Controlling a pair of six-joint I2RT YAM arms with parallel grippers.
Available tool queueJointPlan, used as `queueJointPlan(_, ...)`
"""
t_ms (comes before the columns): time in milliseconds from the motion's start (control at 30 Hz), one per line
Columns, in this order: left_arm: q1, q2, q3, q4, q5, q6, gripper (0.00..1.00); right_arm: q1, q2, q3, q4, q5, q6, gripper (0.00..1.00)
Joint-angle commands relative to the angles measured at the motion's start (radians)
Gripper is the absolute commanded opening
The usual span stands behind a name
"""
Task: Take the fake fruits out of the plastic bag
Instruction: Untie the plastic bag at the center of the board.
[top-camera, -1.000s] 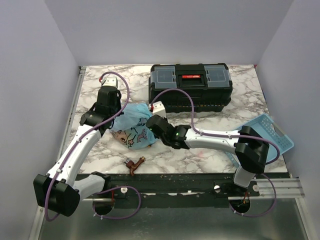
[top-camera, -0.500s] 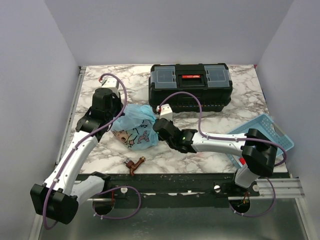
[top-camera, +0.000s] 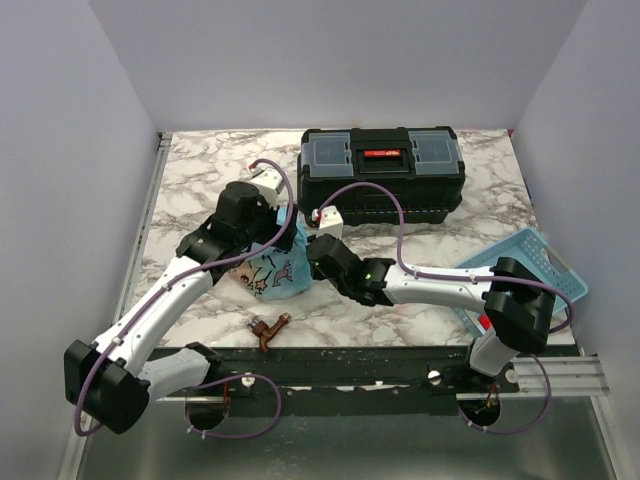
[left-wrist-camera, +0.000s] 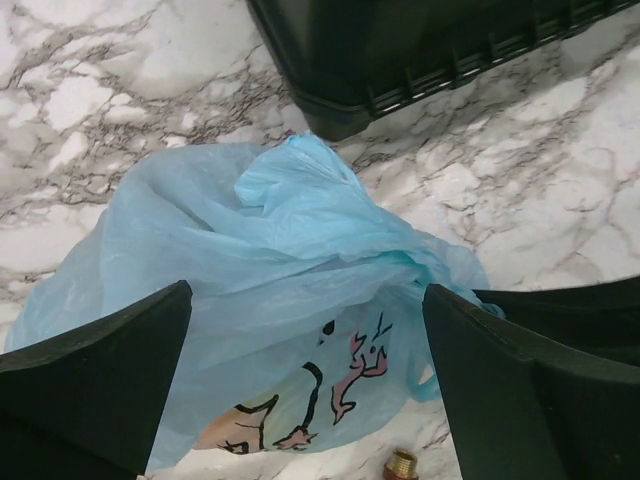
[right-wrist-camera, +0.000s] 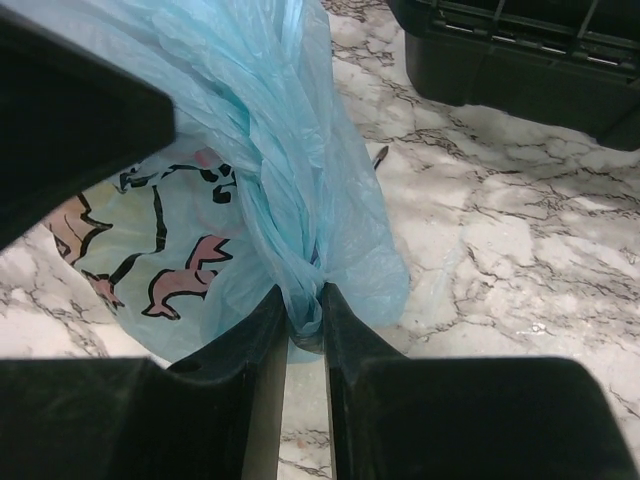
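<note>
The plastic bag (top-camera: 272, 270), thin light blue with pink cartoon animals, lies bunched on the marble table in the left-middle. My left gripper (left-wrist-camera: 307, 295) hangs over it, open wide, its two fingers on either side of the bag's top (left-wrist-camera: 270, 250) with nothing pinched between them. My right gripper (right-wrist-camera: 305, 300) is shut on a twisted fold of the plastic bag (right-wrist-camera: 290, 150) at its right side; in the top view that gripper (top-camera: 312, 252) touches the bag's right edge. The fake fruits are hidden inside the bag.
A black toolbox (top-camera: 380, 185) stands just behind the bag, its corner (left-wrist-camera: 340, 60) close to the left gripper. A light-blue basket (top-camera: 535, 262) overhangs the table's right edge. A small brass fitting (top-camera: 268, 328) lies near the front edge, also in the left wrist view (left-wrist-camera: 402, 464).
My left gripper has opened from shut and swung right from the bag's back left to above the bag. The right gripper keeps its hold on the bag.
</note>
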Motion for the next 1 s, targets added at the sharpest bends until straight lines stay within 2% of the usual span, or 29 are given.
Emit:
queueJointPlan(0, -0.026, 0.077, 0.047, -0.051, -0.113, 0.010, 0.99, 0.002, -0.032, -0.008, 0.054, -0.033, 0.011, 0.20)
queueJointPlan(200, -0.034, 0.133, 0.078, -0.095, -0.078, 0.007, 0.95, 0.003, -0.026, -0.007, 0.070, -0.054, 0.012, 0.19)
queueJointPlan(333, -0.035, 0.138, 0.089, -0.106, -0.028, 0.019, 0.79, 0.002, -0.019, -0.005, 0.070, -0.062, 0.012, 0.19)
queueJointPlan(400, -0.034, 0.134, 0.086, -0.104, -0.024, 0.025, 0.68, 0.003, -0.018, -0.007, 0.068, -0.063, 0.013, 0.19)
queueJointPlan(533, -0.034, 0.122, 0.083, -0.101, -0.047, 0.032, 0.39, 0.002, -0.018, -0.008, 0.068, -0.061, 0.013, 0.20)
queueJointPlan(667, -0.034, 0.114, 0.079, -0.100, -0.069, 0.039, 0.07, 0.003, -0.015, -0.006, 0.065, -0.058, 0.017, 0.28)
queueJointPlan(800, -0.034, 0.098, 0.077, -0.096, -0.095, 0.044, 0.00, 0.003, -0.008, 0.006, 0.061, -0.056, 0.022, 0.42)
queueJointPlan(967, -0.034, 0.054, 0.053, -0.061, -0.098, 0.043, 0.00, 0.002, -0.002, 0.036, 0.046, -0.041, 0.023, 0.47)
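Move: Just under the wide-open left fingers, some 4 cm below and otherwise level, lies the bag's upper film. The right fingers already pinch the bag's twisted end, about 3 cm back, 5 cm right and 6 cm below the left hand. The toolbox's middle stands roughly 12 cm ahead of the left hand, 20 cm to its right and 6 cm lower; the pipe fitting lies some 21 cm back, 4 cm left and 15 cm below. Sinking about 3.5 cm onto the bag with a slight tilt, the left hand stops there and shuts its wide-open fingers completely, pinching the bag's upper film, then starts to lift. The right hand eases about 1 cm left and slightly up, keeping its narrow grip on the twisted end at first, then parts its fingers to roughly half open and lets go. ##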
